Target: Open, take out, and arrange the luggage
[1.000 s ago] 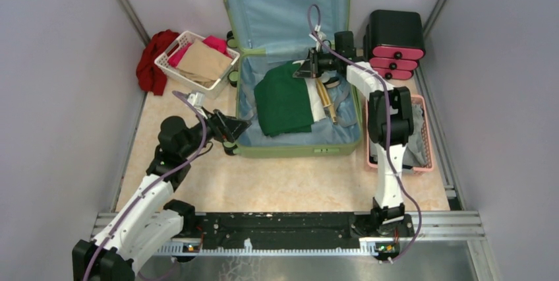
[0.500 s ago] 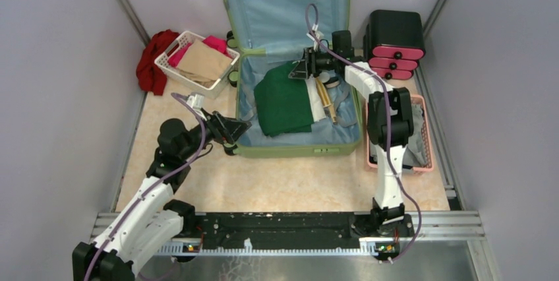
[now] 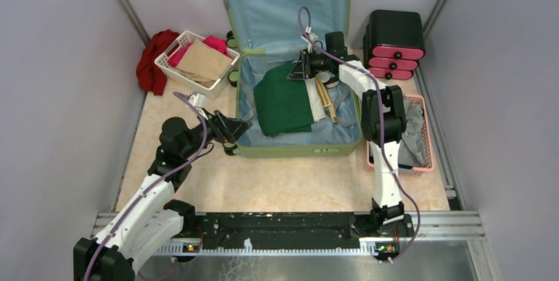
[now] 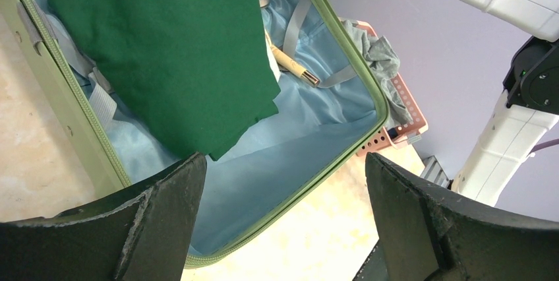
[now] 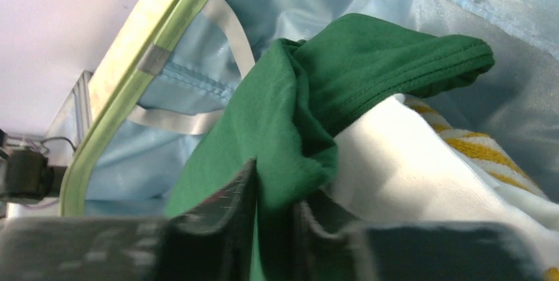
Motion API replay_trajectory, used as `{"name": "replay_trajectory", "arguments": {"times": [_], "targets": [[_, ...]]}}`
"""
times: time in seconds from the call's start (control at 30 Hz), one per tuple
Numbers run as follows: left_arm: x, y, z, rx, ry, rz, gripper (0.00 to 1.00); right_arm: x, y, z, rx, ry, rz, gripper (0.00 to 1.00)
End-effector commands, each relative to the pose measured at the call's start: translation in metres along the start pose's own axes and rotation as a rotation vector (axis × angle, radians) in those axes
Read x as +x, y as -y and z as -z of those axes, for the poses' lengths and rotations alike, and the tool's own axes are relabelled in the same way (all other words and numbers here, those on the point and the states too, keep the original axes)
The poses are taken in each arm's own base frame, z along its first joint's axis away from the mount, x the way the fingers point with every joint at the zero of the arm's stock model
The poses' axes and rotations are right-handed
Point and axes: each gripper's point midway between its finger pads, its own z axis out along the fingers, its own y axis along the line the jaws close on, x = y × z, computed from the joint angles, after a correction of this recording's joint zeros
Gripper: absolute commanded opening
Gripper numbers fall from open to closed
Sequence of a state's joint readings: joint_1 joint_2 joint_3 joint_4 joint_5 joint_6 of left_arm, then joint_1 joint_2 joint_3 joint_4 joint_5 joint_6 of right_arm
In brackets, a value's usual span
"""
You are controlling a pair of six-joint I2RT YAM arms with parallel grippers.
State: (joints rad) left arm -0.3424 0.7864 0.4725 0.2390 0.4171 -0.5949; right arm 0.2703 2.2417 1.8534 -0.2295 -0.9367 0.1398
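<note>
The light-green luggage [image 3: 296, 151] lies open, its blue-lined lid [image 3: 283, 4] upright at the back. Inside lie a folded green cloth [image 3: 283, 103] and, beside it, a white towel with yellow stripes [image 5: 422, 162] and a cream-handled tool [image 3: 326, 99]. My right gripper [image 3: 294, 73] sits at the cloth's far edge; in the right wrist view its fingers [image 5: 277, 185] pinch a bunched fold of the green cloth [image 5: 277, 116]. My left gripper [image 3: 240, 129] hovers wide open over the suitcase's near left corner. It holds nothing, and the left wrist view looks between its fingers [image 4: 283, 162] down at the lining.
A pink basket [image 3: 424, 136] holding grey cloth [image 3: 412, 129] stands right of the suitcase. A black-and-pink drawer box [image 3: 394, 40] is at the back right. A white basket [image 3: 173, 53] of clothes and a red cloth [image 3: 151, 60] sit at the back left.
My right gripper has shifted slightly left along the back of the suitcase, opened, and closed on the green cloth's edge. The left arm has not moved.
</note>
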Motion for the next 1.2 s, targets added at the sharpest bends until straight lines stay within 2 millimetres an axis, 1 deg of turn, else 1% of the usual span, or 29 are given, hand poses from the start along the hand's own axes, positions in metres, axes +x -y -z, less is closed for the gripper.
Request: {"name": "replay_trajectory", "arguments": {"times": [0.0, 0.07, 0.13, 0.17, 0.2, 0.23, 0.3, 0.47, 0.57, 0.67, 0.8, 0.93, 1.0, 1.1, 1.17], "targets": [[-0.008, 0.01, 0.001, 0.037, 0.022, -0.016, 0.96, -0.024, -0.027, 0.003, -0.043, 0.024, 0.105, 0.15], [-0.008, 0.011, 0.001, 0.039, 0.025, -0.018, 0.96, -0.033, -0.039, 0.012, -0.043, 0.033, 0.148, 0.05], [-0.01, 0.013, 0.002, 0.044, 0.028, -0.019, 0.96, -0.043, -0.052, 0.022, -0.035, 0.047, 0.2, 0.0], [-0.01, 0.013, 0.002, 0.046, 0.028, -0.019, 0.96, -0.05, -0.062, 0.03, -0.03, 0.06, 0.234, 0.0], [-0.01, 0.014, 0.002, 0.048, 0.03, -0.02, 0.96, -0.052, -0.066, 0.034, -0.025, 0.064, 0.24, 0.0], [-0.011, 0.014, 0.003, 0.05, 0.03, -0.022, 0.96, -0.059, -0.074, 0.042, -0.018, 0.078, 0.289, 0.0], [-0.012, 0.017, 0.003, 0.059, 0.032, -0.026, 0.96, -0.066, -0.086, 0.052, -0.001, 0.094, 0.332, 0.0], [-0.013, 0.024, 0.005, 0.084, 0.023, -0.051, 0.96, -0.073, -0.103, 0.074, 0.053, 0.1, 0.412, 0.0], [-0.015, 0.027, 0.006, 0.098, 0.019, -0.075, 0.96, -0.073, -0.107, 0.087, 0.1, 0.081, 0.458, 0.0], [-0.016, 0.03, 0.006, 0.116, 0.016, -0.111, 0.96, -0.071, -0.106, 0.098, 0.162, 0.044, 0.487, 0.0], [-0.019, 0.031, 0.003, 0.122, 0.014, -0.134, 0.96, -0.063, -0.095, 0.11, 0.256, -0.022, 0.496, 0.0], [-0.016, 0.032, 0.001, 0.139, 0.004, -0.118, 0.96, -0.06, -0.087, 0.121, 0.337, -0.058, 0.501, 0.0], [-0.015, 0.032, 0.0, 0.143, 0.002, -0.11, 0.96, -0.063, -0.09, 0.127, 0.359, -0.05, 0.513, 0.0], [-0.014, 0.03, 0.001, 0.14, 0.001, -0.11, 0.96, -0.075, -0.098, 0.136, 0.385, -0.017, 0.536, 0.0], [-0.013, 0.029, 0.0, 0.134, 0.002, -0.112, 0.96, -0.081, -0.101, 0.139, 0.392, 0.011, 0.534, 0.0]]}}
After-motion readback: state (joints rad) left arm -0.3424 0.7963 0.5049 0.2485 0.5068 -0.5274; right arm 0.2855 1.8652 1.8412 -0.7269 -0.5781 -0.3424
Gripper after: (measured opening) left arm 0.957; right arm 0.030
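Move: The green garment's middle lies about 7 cm back and 3 cm left of my right hand and a few centimetres below it; its far edge is between my half-open fingers. Beside it, the white cloth is some 7 cm back and 7 cm right of this hand, the gold tube 8 cm back and 10 cm right, and the round jars 2 cm back and 11 cm right. From my left hand, the garment lies roughly 9 cm ahead, 12 cm right and 13 cm lower. I finish shutting my right fingers on the far edge of the green garment, then lift it quickly about 12 cm while drawing back some 5 cm. Keeping the pinch, I swing right towards the jars' side of the suitcase and sink about 4 cm again, my fingers tipping down some 25 degrees as the wrist rolls. ##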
